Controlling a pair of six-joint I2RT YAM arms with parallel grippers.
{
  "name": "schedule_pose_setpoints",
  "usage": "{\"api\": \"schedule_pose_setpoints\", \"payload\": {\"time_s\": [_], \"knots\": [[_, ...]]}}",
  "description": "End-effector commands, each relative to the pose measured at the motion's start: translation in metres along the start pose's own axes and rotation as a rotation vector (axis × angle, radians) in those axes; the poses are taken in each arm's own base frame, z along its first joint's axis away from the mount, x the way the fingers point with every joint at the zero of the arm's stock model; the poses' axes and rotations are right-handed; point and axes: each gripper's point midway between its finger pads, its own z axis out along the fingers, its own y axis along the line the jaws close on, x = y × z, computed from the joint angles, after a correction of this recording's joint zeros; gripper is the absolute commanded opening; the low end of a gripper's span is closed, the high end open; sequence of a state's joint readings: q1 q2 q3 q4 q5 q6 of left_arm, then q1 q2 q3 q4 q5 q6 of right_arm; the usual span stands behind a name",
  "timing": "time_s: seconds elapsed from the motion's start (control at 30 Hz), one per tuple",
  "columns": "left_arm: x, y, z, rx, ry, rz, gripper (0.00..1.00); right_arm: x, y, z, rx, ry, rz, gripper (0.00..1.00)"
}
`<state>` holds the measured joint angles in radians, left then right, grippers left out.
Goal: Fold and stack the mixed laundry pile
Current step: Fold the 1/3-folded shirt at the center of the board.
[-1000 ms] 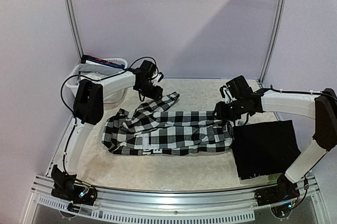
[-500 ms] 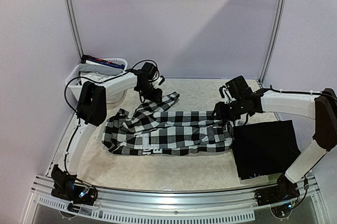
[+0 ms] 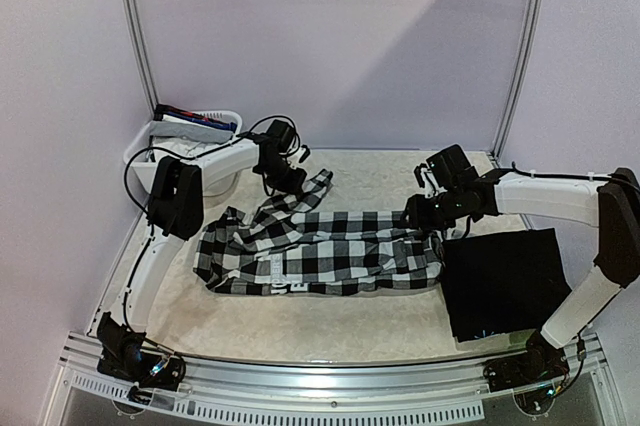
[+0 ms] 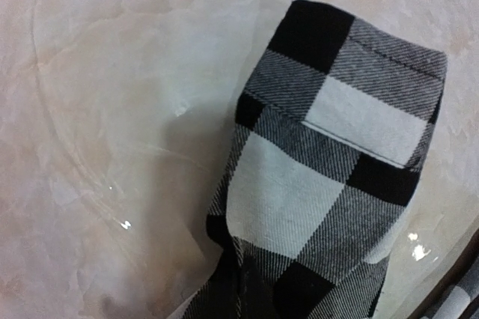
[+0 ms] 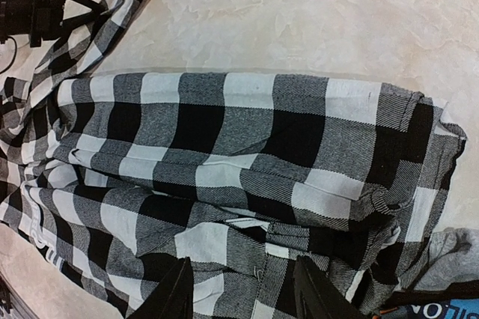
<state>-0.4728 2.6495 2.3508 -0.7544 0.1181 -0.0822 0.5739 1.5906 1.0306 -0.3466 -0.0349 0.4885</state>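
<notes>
The black-and-white checkered shirt (image 3: pixel 320 246) lies spread across the middle of the table. One sleeve (image 4: pixel 337 154) reaches toward the back, and my left gripper (image 3: pixel 290 174) is shut on it just below the cuff, bunching the cloth there. My right gripper (image 5: pixel 243 293) stands open just over the shirt's right end, its dark fingers (image 5: pixel 178 293) apart with checkered cloth (image 5: pixel 224 154) beneath them. A grey garment (image 5: pixel 449 255) peeks out from under the shirt's right edge. Beside it shows a dark piece with letters (image 5: pixel 441 310).
A folded black cloth (image 3: pixel 505 281) lies flat at the right, close to the right arm. A white plastic basket (image 3: pixel 160 136) with coloured items stands in the back left corner. Metal frame posts rise at both back corners.
My left gripper has shut on the sleeve, and the sleeve end has shifted slightly left and back. The right arm has stayed still.
</notes>
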Motion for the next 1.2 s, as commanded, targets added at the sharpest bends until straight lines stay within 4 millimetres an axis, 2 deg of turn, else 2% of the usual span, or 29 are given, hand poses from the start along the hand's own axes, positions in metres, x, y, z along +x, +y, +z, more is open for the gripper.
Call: {"api": "schedule_pose_setpoints", "payload": {"time_s": [0.0,0.1,0.37,0.5,0.63,0.73,0.8,1.0,1.1,1.17], "knots": [[0.009,0.005,0.005,0.011,0.025,-0.032,0.0,-0.003,0.004,-0.005,0.004,-0.015,-0.01,0.46],[-0.003,0.003,-0.009,0.013,-0.017,-0.033,0.0,-0.004,0.006,-0.005,0.001,-0.018,-0.01,0.46],[-0.037,0.0,-0.08,-0.035,-0.162,-0.048,0.0,-0.011,0.007,-0.011,0.003,-0.037,-0.012,0.46],[-0.04,-0.005,-0.119,-0.066,-0.219,-0.047,0.0,-0.018,0.003,-0.016,0.033,-0.069,-0.008,0.47],[-0.034,-0.023,-0.151,-0.058,-0.256,-0.024,0.0,-0.022,0.003,-0.021,0.036,-0.089,-0.004,0.48],[-0.028,-0.044,-0.171,-0.022,-0.288,0.023,0.0,-0.025,0.004,-0.025,0.036,-0.106,-0.002,0.49],[-0.023,-0.067,-0.182,0.028,-0.306,0.075,0.0,-0.027,0.004,-0.029,0.031,-0.117,-0.004,0.5],[0.004,-0.16,-0.218,0.246,-0.333,0.305,0.0,-0.031,0.01,-0.042,-0.009,-0.158,0.001,0.61],[0.022,-0.188,-0.223,0.3,-0.318,0.353,0.0,-0.03,0.009,-0.051,-0.02,-0.182,0.018,0.67],[0.03,-0.196,-0.219,0.328,-0.311,0.334,0.0,-0.028,0.009,-0.056,-0.033,-0.193,0.03,0.72]]}}
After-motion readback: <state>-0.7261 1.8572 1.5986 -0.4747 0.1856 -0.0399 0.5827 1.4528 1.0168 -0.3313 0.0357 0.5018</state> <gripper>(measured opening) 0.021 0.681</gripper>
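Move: The left fingers are already shut on the sleeve just behind its cuff, down at the board. The middle of the folded shirt body, where the sleeve goes, lies about 20 cm back and 4 cm right, about level in height. The cuff sticks out some 5 cm ahead and 4 cm right; the laundry basket stands about 21 cm left and 8 cm farther out. From the right hand, the shirt body's middle is roughly 15 cm left, 2 cm back and 9 cm below. Keep the left fingers pinched on the sleeve and lift it off the board, almost straight up at first, then swing it back and somewhat right over the shirt body: about 19 cm up and 17 cm back in all, tipping the fingers outward and turning the wrist clockwise late on. Meanwhile raise the right gripper about 5 cm above the shirt's right end and open it wider. ##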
